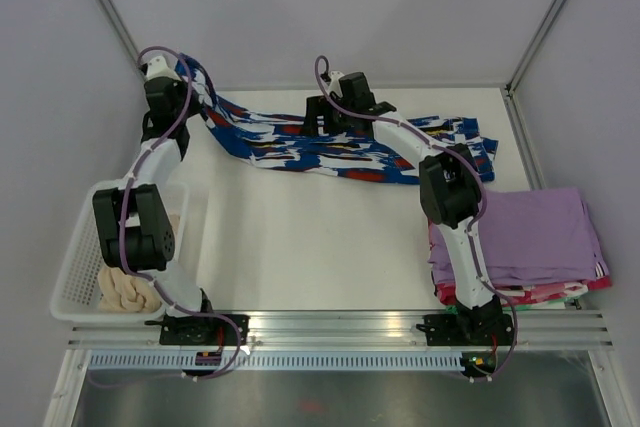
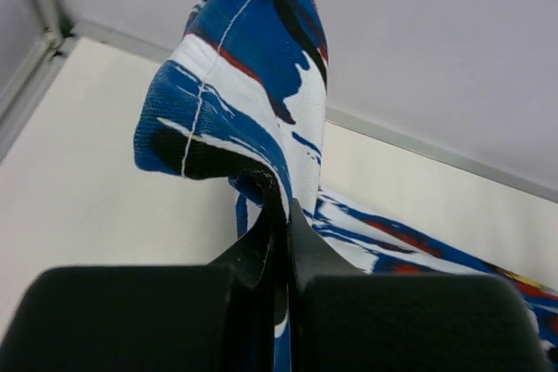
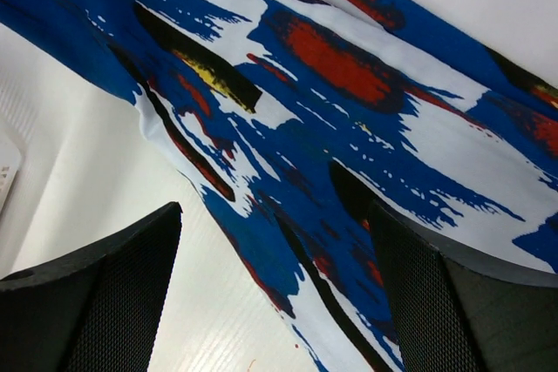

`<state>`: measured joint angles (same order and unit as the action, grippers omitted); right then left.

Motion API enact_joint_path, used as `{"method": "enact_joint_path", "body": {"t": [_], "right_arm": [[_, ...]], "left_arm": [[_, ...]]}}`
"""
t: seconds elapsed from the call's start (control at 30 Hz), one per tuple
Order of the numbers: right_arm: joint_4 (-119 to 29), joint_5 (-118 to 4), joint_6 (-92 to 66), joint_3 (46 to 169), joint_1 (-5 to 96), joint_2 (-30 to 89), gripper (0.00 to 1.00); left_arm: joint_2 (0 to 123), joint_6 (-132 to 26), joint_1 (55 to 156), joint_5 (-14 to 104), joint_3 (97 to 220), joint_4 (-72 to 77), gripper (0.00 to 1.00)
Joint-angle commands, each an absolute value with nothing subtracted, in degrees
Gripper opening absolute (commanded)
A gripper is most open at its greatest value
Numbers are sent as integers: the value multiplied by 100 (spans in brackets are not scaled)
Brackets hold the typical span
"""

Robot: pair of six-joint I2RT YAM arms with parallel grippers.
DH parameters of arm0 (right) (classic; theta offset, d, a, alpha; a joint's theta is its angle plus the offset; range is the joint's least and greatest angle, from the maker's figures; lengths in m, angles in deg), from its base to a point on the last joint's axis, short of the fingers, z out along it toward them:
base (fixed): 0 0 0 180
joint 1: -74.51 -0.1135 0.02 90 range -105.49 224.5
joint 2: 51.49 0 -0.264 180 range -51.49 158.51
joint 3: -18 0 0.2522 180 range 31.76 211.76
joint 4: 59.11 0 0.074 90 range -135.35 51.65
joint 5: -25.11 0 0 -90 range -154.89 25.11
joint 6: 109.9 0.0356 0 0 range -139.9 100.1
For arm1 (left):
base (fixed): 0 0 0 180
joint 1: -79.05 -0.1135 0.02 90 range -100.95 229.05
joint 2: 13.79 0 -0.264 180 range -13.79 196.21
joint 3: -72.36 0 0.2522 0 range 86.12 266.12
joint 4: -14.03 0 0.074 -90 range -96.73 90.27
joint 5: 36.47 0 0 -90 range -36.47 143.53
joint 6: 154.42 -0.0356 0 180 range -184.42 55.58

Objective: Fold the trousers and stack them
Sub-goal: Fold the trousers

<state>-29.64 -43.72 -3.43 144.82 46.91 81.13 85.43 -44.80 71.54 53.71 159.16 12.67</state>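
The trousers (image 1: 350,152), in a blue, white and black print with red patches, lie stretched across the far side of the table. Their left end is lifted off the table in my left gripper (image 1: 192,85). The left wrist view shows that gripper (image 2: 286,208) shut on a fold of the trousers (image 2: 253,67), which rises above the fingers. My right gripper (image 1: 316,119) hovers over the middle of the garment. In the right wrist view it (image 3: 275,215) stands open just above the trousers (image 3: 349,84), straddling their near edge, with bare table under the left finger.
A stack of folded lilac garments (image 1: 530,232) lies at the right edge of the table. A white basket (image 1: 75,267) at the near left holds a cream fluffy bundle (image 1: 125,292). Walls close off the back and both sides.
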Motion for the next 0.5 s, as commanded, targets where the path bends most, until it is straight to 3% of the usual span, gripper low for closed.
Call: {"method": "enact_joint_path", "body": {"t": [0.0, 0.23, 0.47], "right_arm": [[-3101, -4283, -355, 14392, 4787, 8114, 93], [-3532, -4081, 181, 14531, 4779, 8623, 92], [-3050, -4967, 733, 14523, 5173, 8027, 93]], "left_arm": [[8192, -5080, 7596, 5246, 16074, 1205, 2], [8201, -4913, 8430, 5537, 16083, 1222, 2], [8271, -4711, 9108, 5590, 16056, 1170, 2]]}}
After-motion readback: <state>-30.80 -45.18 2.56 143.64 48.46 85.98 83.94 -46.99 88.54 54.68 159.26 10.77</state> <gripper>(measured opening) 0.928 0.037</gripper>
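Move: The trousers' lifted left end is already pinched in the left hand. The middle of the trousers lies about 30 cm to that hand's right, 6 cm back and 20 cm below it; their right end is some 68 cm to the right and 6 cm back, as low. From the open right hand, the middle is roughly 10 cm below and 3 cm back, and the right end about 40 cm to the right and 5 cm back. The trousers' raised left end is swept to the right, still pinched in the shut left hand, which travels about 15 cm at nearly the same height towards the trousers' middle and turns some 15 degrees clockwise. Meanwhile the right hand, fingers staying wide open, sinks about 5 cm towards the middle of the cloth, tipping slightly further downward; touching can't be seen. ##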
